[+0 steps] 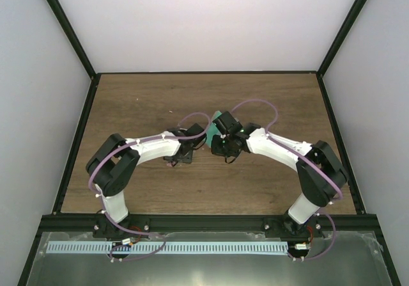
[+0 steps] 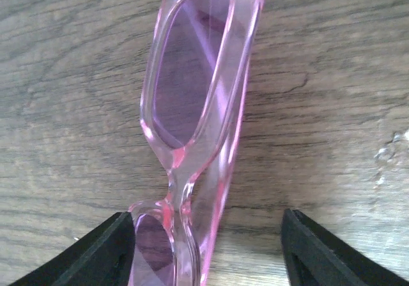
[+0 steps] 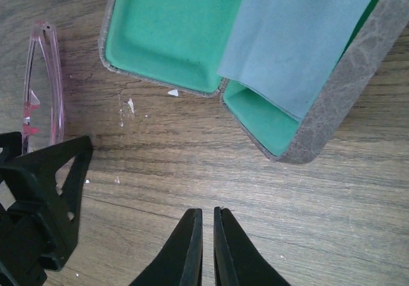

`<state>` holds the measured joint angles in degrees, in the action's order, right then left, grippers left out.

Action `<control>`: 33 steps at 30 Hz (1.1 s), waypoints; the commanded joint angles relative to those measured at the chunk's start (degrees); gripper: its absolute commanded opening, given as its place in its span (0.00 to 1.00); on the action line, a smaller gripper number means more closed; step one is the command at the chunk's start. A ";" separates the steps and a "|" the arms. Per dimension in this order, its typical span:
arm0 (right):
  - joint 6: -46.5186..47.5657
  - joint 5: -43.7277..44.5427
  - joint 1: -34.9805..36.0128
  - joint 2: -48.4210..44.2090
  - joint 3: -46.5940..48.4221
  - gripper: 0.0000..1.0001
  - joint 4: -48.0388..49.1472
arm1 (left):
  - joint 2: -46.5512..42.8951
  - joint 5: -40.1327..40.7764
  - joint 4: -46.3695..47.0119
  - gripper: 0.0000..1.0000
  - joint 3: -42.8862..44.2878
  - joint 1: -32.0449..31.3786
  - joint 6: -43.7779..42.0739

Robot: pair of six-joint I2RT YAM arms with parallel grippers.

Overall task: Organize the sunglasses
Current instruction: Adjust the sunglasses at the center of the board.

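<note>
The sunglasses (image 2: 192, 94), a slim folded pair with a clear pink frame and purple-pink lenses, lie on the wooden table. My left gripper (image 2: 206, 235) is open and low over them. Its left finger (image 2: 105, 251) is against the near lens and its right finger (image 2: 313, 251) stands well clear of the frame. In the right wrist view the sunglasses (image 3: 43, 81) lie at the left edge, with the left gripper (image 3: 45, 196) over their near end. My right gripper (image 3: 208, 219) is shut on nothing and hovers above bare wood near the case.
An open grey case (image 3: 160, 30) with green lining lies beyond the right gripper, with a light blue cloth (image 3: 300, 36) draped in its right half. In the top view both arms meet mid-table and the case (image 1: 220, 118) shows behind them. White specks (image 3: 128, 107) dot the wood.
</note>
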<state>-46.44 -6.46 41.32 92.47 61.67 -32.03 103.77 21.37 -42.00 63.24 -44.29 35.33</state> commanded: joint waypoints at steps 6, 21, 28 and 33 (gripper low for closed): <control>0.66 0.14 -0.53 2.37 2.70 0.06 0.31 | -1.17 1.30 -1.93 0.40 -0.46 -0.06 -0.67; -0.94 3.24 -0.49 0.43 2.05 0.04 -0.54 | -7.31 -13.55 1.76 0.14 -0.11 0.24 -1.47; -1.37 8.82 -0.52 -3.72 2.71 0.05 -2.40 | -9.97 -38.90 15.20 0.15 -6.47 3.93 -1.99; -1.23 9.36 -0.45 -4.09 2.36 0.05 -3.36 | -9.30 -48.52 22.30 0.15 -10.40 5.82 -1.63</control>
<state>-47.42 0.30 41.30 89.43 62.11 -33.43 94.21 -14.44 -27.94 55.13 -39.44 33.85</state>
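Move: The sunglasses already lie between the left hand's open fingers, their middle roughly 2 cm ahead, 1 cm right and 1 cm below it. The open green case stands about 13 cm ahead and 16 cm right of that hand, the blue cloth inside it some 13 cm ahead and 19 cm right. From the right hand the sunglasses are about 14 cm left, level fore and aft, and 6 cm lower. Left fingers pinch the sunglasses beside the bridge, swinging them about 7 cm right and back, tilting 35 degrees. ##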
